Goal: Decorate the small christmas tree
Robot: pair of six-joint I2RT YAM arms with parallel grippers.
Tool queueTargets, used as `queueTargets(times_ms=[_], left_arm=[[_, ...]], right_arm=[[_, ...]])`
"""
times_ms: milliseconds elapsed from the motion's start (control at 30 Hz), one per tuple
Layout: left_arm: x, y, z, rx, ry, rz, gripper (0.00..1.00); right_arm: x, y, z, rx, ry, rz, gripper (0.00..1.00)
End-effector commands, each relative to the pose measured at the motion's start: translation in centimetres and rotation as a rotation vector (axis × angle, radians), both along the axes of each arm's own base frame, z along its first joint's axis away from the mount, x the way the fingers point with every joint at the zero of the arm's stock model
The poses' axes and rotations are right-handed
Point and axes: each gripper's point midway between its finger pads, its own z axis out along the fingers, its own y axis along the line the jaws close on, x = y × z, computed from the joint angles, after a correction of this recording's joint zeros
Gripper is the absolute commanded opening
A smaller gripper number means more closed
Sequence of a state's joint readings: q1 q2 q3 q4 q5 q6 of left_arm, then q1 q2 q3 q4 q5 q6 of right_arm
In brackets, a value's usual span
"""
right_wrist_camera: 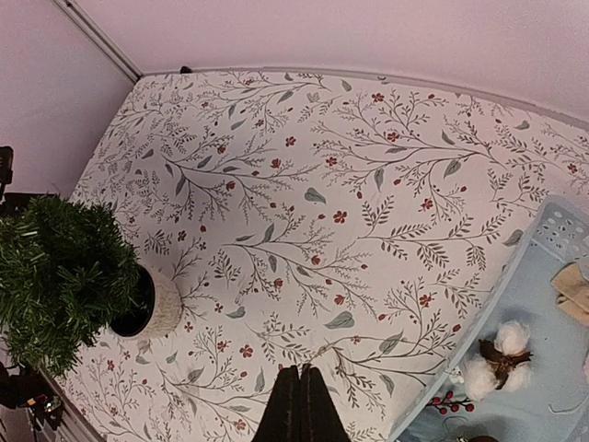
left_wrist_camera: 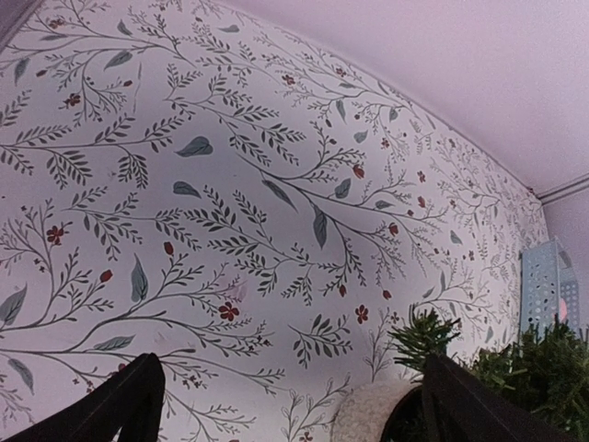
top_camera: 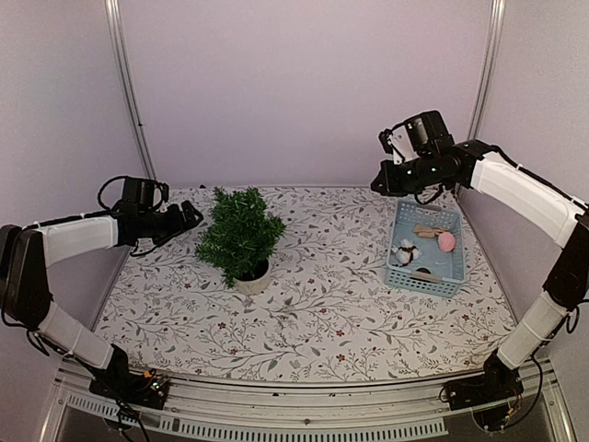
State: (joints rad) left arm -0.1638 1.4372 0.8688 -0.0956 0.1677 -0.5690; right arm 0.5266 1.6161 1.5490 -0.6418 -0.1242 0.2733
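Note:
The small christmas tree (top_camera: pixel 241 232), bushy and dark green, stands upright in its round white pot (top_camera: pixel 254 278) left of the table's middle. No ornament shows on it. My left gripper (top_camera: pixel 194 215) hovers just left of the tree, jaws wide open and empty. In the left wrist view the left gripper (left_wrist_camera: pixel 294 410) frames bare cloth, with the pot (left_wrist_camera: pixel 368 414) and tree (left_wrist_camera: pixel 543 368) by the right finger (left_wrist_camera: pixel 469 405). My right gripper (top_camera: pixel 378 185) is raised at the back right near the basket, shut on nothing (right_wrist_camera: pixel 301 387). The right wrist view has the tree (right_wrist_camera: pixel 60 267) at its left edge.
A light blue basket (top_camera: pixel 401 276) at the right holds a cotton boll (top_camera: pixel 405 250), a pink ornament (top_camera: pixel 446 241), a beige piece (top_camera: pixel 428 230) and a dark item (top_camera: pixel 422 272). A red berry sprig (right_wrist_camera: pixel 446 401) lies beside the cotton boll (right_wrist_camera: pixel 497 354). A floral cloth (top_camera: pixel 322 304) covers the table.

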Motion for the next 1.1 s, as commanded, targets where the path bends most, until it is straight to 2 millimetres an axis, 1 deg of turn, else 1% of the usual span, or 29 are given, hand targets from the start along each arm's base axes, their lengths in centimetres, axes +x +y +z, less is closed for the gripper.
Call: queueTargets(times_ms=[0,33,100,267,333,400,533,633,733,900,1000,1067], left_arm=[[0.1,-0.5,1.7,0.01,-0.037,-0.02,1.0],[0.1,-0.5,1.8,0.011,-0.038,-0.02,0.99],[0.1,-0.4,2.0,0.013,-0.042,-0.02,0.99],[0.3,-0.6,2.5,0.01,-0.049,-0.027,0.99],[0.3,-0.7,2.7,0.009,-0.056,-0.032,0.99],[0.4,-0.7,3.0,0.01,-0.063,-0.034,0.99],[0.4,-0.7,3.5,0.015,-0.074,-0.04,0.99],[0.3,-0.5,4.5,0.027,-0.097,-0.04,0.99],[0.1,-0.5,6.1,0.037,-0.145,-0.051,0.99],[-0.4,-0.9,9.4,0.029,-0.251,-0.082,0.99],[-1.0,-1.6,11.8,0.017,-0.332,-0.125,0.99],[-1.8,-2.5,13.6,0.019,-0.396,-0.174,0.99]], right_arm=[[0.4,-1.5,4.0,-0.015,-0.094,-0.043,0.0],[0.4,-1.5,4.2,-0.015,-0.102,-0.04,0.0],[0.4,-1.5,5.5,-0.001,-0.128,-0.024,0.0],[0.6,-2.1,9.6,0.037,-0.207,-0.008,0.0],[0.9,-2.3,10.9,0.036,-0.231,-0.008,0.0],[0.9,-2.2,12.7,0.04,-0.272,0.004,0.0],[1.0,-2.1,15.4,0.041,-0.338,0.026,0.0],[0.7,-2.1,17.7,0.048,-0.395,0.044,0.0],[0.2,-1.8,20.1,0.062,-0.454,0.08,0.0],[-0.5,-0.9,23.1,0.101,-0.527,0.149,0.0],[-1.4,-0.1,25.3,0.161,-0.581,0.204,0.0],[-1.8,0.3,26.4,0.2,-0.606,0.227,0.0]])
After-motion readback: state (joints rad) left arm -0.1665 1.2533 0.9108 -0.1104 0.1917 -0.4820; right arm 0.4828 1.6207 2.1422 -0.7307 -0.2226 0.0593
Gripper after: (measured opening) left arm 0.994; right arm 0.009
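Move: The shut right fingers hold a thin string. The tree it is meant for stands about 37 cm to the right hand's left and 9 cm back, its middle some 9 cm lower. The basket's middle is roughly 16 cm to this hand's right, 1 cm back and 22 cm below; the cotton sprig in it lies some 10 cm right and 3 cm back. From the left hand the tree is about 18 cm right, 11 cm back, level. Straight up goes the right hand, about 24 cm, slowly at first and then faster, away from the basket, its fingers tipping up some 30 degrees while they stay shut on the string. The wide-open left hand rises later, about 9 cm, beside the tree, its fingertips tilting upward a little; it touches nothing. ##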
